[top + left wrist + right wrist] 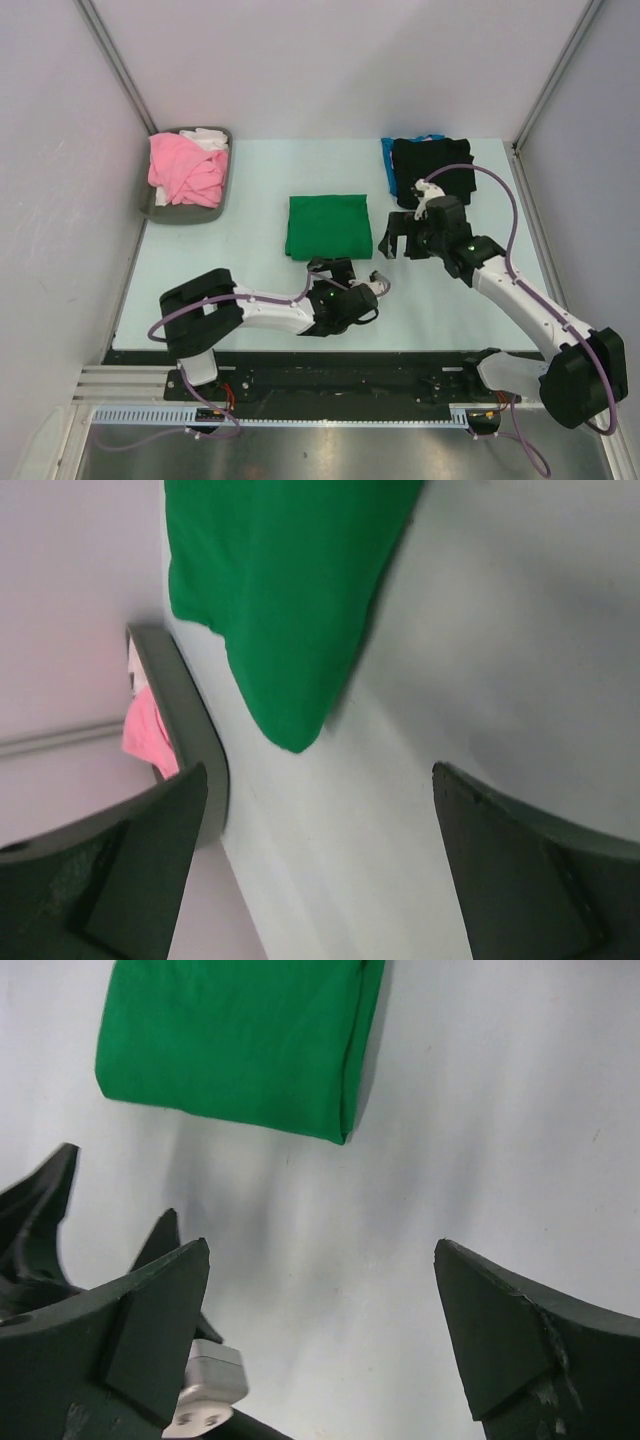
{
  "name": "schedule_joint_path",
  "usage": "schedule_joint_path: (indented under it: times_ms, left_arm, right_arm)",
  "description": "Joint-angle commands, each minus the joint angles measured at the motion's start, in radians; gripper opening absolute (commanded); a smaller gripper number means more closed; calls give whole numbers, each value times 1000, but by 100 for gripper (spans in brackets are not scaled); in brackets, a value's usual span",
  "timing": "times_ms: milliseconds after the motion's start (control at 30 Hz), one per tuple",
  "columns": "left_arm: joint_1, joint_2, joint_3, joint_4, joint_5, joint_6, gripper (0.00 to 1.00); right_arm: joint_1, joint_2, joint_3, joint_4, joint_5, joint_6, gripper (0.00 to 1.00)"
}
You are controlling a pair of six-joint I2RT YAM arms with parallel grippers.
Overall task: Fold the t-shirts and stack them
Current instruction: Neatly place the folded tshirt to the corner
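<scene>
A bright green t-shirt (328,226) lies folded in a flat square mid-table. It also shows in the left wrist view (290,590) and the right wrist view (235,1040). A folded black t-shirt (432,165) lies on a blue one (387,160) at the back right. Pink (185,170) and white (208,138) t-shirts lie crumpled in the tray. My left gripper (332,268) (320,870) is open and empty, just in front of the green shirt's near edge. My right gripper (398,240) (320,1340) is open and empty, just right of the green shirt.
A dark grey tray (150,205) stands at the back left, and its rim shows in the left wrist view (185,720). White walls close in the table at the back and both sides. Part of the left arm (40,1220) shows in the right wrist view.
</scene>
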Motion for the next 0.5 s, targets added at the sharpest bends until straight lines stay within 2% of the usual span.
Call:
schedule_joint_path:
  times_ms: [0,67,133,333,467]
  left_arm:
    - [14,80,-44,431,-40,322,98]
    - [23,119,-59,560,-34,394,99]
    - [55,177,-38,583,-19,399,99]
    - [155,248,60,498,73,347,99]
    - [219,292,134,422,124,306,98]
  right_arm:
    - [-69,-73,-47,117,-121,95,100]
    - [-84,-85,-59,114,-114,106,100]
    - [-124,-96,-80,122,-121,121,100]
    - [-219,-108,-120,160,-190,149,100]
    - [-225,-97,-130,189,-219,170,100]
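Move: The folded green t-shirt's middle lies about 12 cm ahead of my left hand, straight in front and some 4 cm lower; its near edge is just a few centimetres off. The black folded t-shirt sits about 30 cm ahead and 26 cm to the right of that hand, and the grey basket about 27 cm ahead and 35 cm to its left. From my right hand the green t-shirt is roughly 9 cm ahead, 13 cm left and 12 cm below. With my left hand rolled on its side and its fingers wide open, I dip about 2.5 cm while easing slightly right, then drive forward some 8 cm in all, bringing the gap over the green t-shirt's near edge, lower finger starting under the cloth and upper finger above. My open right hand backs off about 4 cm to the right, turning some 10 degrees clockwise. ##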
